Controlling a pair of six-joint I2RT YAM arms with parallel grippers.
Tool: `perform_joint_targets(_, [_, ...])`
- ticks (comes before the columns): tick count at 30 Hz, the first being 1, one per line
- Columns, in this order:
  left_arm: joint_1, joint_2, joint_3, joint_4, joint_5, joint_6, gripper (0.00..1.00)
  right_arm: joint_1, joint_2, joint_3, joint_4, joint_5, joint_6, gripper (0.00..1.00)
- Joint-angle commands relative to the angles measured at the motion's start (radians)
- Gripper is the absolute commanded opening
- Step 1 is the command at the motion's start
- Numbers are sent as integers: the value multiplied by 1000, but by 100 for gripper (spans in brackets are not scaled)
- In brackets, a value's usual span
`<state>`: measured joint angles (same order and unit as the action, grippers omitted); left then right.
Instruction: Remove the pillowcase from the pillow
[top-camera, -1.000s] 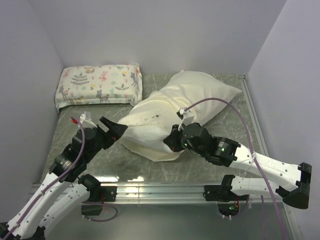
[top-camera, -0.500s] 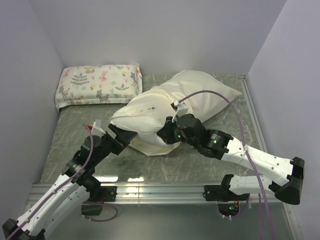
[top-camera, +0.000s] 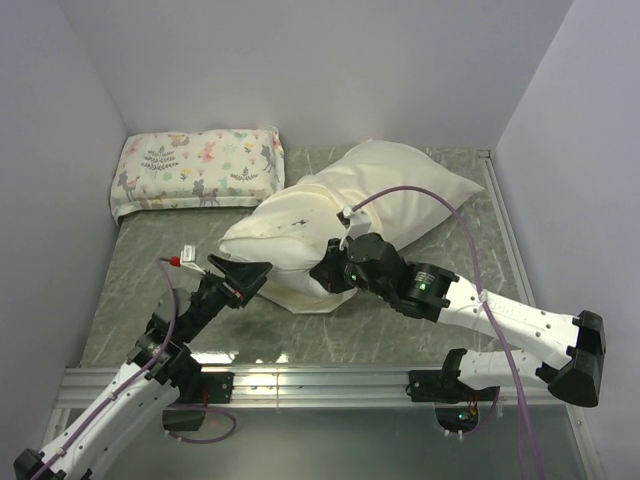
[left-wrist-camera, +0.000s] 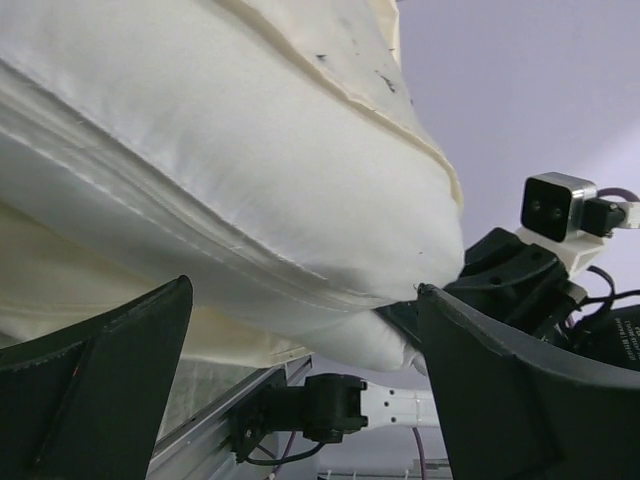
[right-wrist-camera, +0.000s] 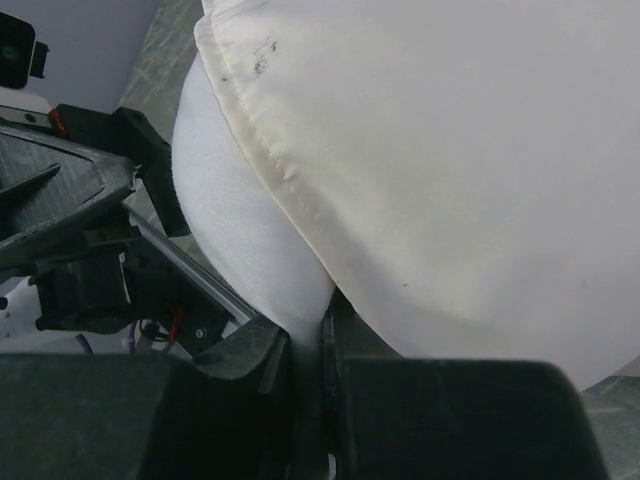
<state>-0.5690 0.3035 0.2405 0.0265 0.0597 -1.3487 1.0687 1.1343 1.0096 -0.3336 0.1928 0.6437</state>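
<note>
The cream pillowcase covers most of the pillow, which lies slanted across the table. A white corner of the pillow sticks out of the case's open hem. My right gripper is shut on that white corner and holds this end above the table; in the top view it sits at the bundle's near end. My left gripper stands wide open just left of that end. In the left wrist view its fingers frame the pillowcase and the white corner without touching.
A smaller floral-print pillow lies at the back left against the wall. Walls close the table on three sides. A metal rail runs along the near edge by the arm bases.
My right gripper has drawn the pillow's near end leftward and away from me. My left gripper has opened fully and moved right, toward that end.
</note>
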Motion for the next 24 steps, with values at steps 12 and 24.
perform_joint_targets(12, [1,267,14,309,25,6,99,100,-24,37,101,29,24,0])
perform_joint_targets(24, [41,352,88,202,2,80,99,257,59,-107,240,-61,17,0])
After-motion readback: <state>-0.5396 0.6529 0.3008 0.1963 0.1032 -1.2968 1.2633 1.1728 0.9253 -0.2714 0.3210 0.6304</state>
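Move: The pillowcase hem that the open left hand goes for lies some 5 cm ahead and 5 cm to its right, about 3 cm lower. The bare pillow end is about 10 cm to the left hand's right and 2 cm ahead, slightly lower. From the right hand, which already pinches the pillow's tip, the hem lies about 14 cm left and 4 cm ahead. Open left hand reaches 4 cm forward-right towards the hem as the right pulls the pinched pillow 6 cm back-down. ##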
